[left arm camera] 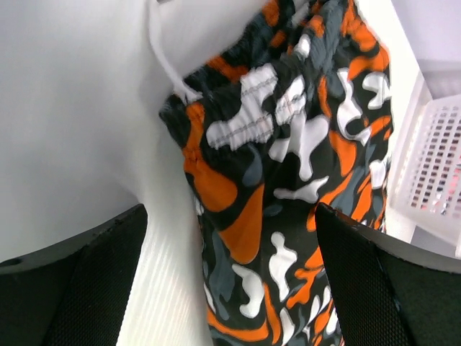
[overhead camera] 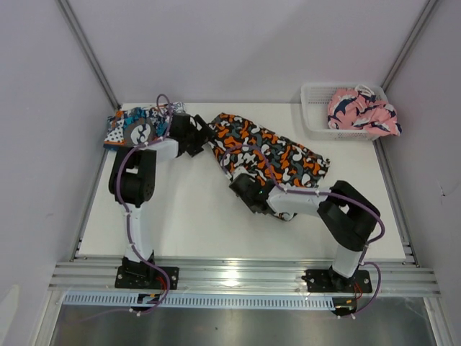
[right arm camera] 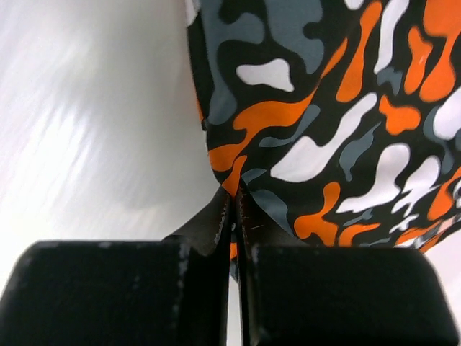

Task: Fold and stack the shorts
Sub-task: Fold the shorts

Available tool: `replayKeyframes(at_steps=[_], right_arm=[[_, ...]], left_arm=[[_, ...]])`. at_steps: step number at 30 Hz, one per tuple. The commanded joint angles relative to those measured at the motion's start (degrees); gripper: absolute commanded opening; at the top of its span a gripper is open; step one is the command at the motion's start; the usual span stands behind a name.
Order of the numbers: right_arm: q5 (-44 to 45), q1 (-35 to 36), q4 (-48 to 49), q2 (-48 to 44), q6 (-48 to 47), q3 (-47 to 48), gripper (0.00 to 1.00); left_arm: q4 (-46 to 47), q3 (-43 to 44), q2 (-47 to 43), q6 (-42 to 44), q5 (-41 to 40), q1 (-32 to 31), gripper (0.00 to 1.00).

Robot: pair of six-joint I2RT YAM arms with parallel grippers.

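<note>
The blotched orange, black, white and grey shorts (overhead camera: pixel 268 153) lie spread across the middle of the table. My right gripper (right arm camera: pixel 235 209) is shut on their near-left edge, and fabric shows pinched between the pads; in the top view the right gripper (overhead camera: pixel 236 182) sits at that corner. My left gripper (left arm camera: pixel 230 288) is open and hovers over the waistband end of the same shorts (left arm camera: pixel 288 144), one finger (left arm camera: pixel 94 281) over bare table, the other (left arm camera: pixel 367 281) over cloth. The teal, orange and white shorts (overhead camera: pixel 133 128) lie folded at the far left, partly behind the left arm.
A white mesh basket (overhead camera: pixel 315 108) stands at the far right corner with a pink patterned garment (overhead camera: pixel 361 112) in it. The basket (left arm camera: pixel 432 166) also shows at the right of the left wrist view. Walls close in the table's sides and back.
</note>
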Motion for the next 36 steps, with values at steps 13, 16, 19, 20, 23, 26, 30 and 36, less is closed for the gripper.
replayKeyframes(at_steps=[13, 16, 19, 20, 23, 26, 30, 36], right_arm=[[4.3, 17.4, -8.3, -15.3, 16.1, -10.4, 0.0], [5.2, 19.8, -9.6, -15.6, 17.5, -10.6, 0.0], [5.5, 21.5, -10.1, -15.5, 18.7, -10.6, 0.0], [5.5, 22.3, -10.3, -15.5, 19.1, -10.6, 0.0], [5.6, 23.3, -10.4, -15.5, 19.7, -10.6, 0.0], [5.7, 24.0, -10.4, -15.9, 20.3, -10.8, 0.0], [6.0, 24.7, -10.5, -16.7, 20.9, -11.1, 0.0], [6.9, 26.4, -12.6, -19.0, 21.7, -10.8, 0.0]], left_arm=[[18.1, -37.1, -26.8, -1.3, -0.1, 0.6, 0.99], [20.8, -37.9, -26.8, -1.1, 1.0, 0.3, 0.99], [27.9, -40.7, -26.0, -3.5, 2.9, -0.3, 0.99], [29.5, -41.5, -25.6, -4.8, 3.1, -0.4, 0.99], [35.2, -42.7, -24.1, -5.9, 3.2, -1.1, 0.99], [34.2, -42.3, -22.0, -7.6, 2.9, -1.7, 0.99], [38.0, -44.0, -20.0, -10.1, 1.1, -2.4, 0.99], [39.2, -43.6, -16.1, -13.7, -0.8, -3.4, 0.99]])
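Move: The drawstring corner of the shorts lies just beyond my open left fingers, about 2 cm ahead, 4 cm right and 3 cm lower; the folded blue shorts are some 20 cm to that hand's left and 3 cm farther out. My right hand already grips the near edge of the shorts. The bare strip by the table's near edge, where it takes them, is about 16 cm behind it, level sideways and 2 cm below; the shorts' right end is 11 cm ahead and 17 cm right. I keep my right fingers shut on the near edge of the shorts and drag it straight back towards the table's near edge, about 15 cm, quickly at first and then easing off. My left hand, still wide open, draws back some 13 cm alongside the drawstring corner. There it sidles about 3 cm right and rolls its left side down a little over 10 degrees, without closing. ##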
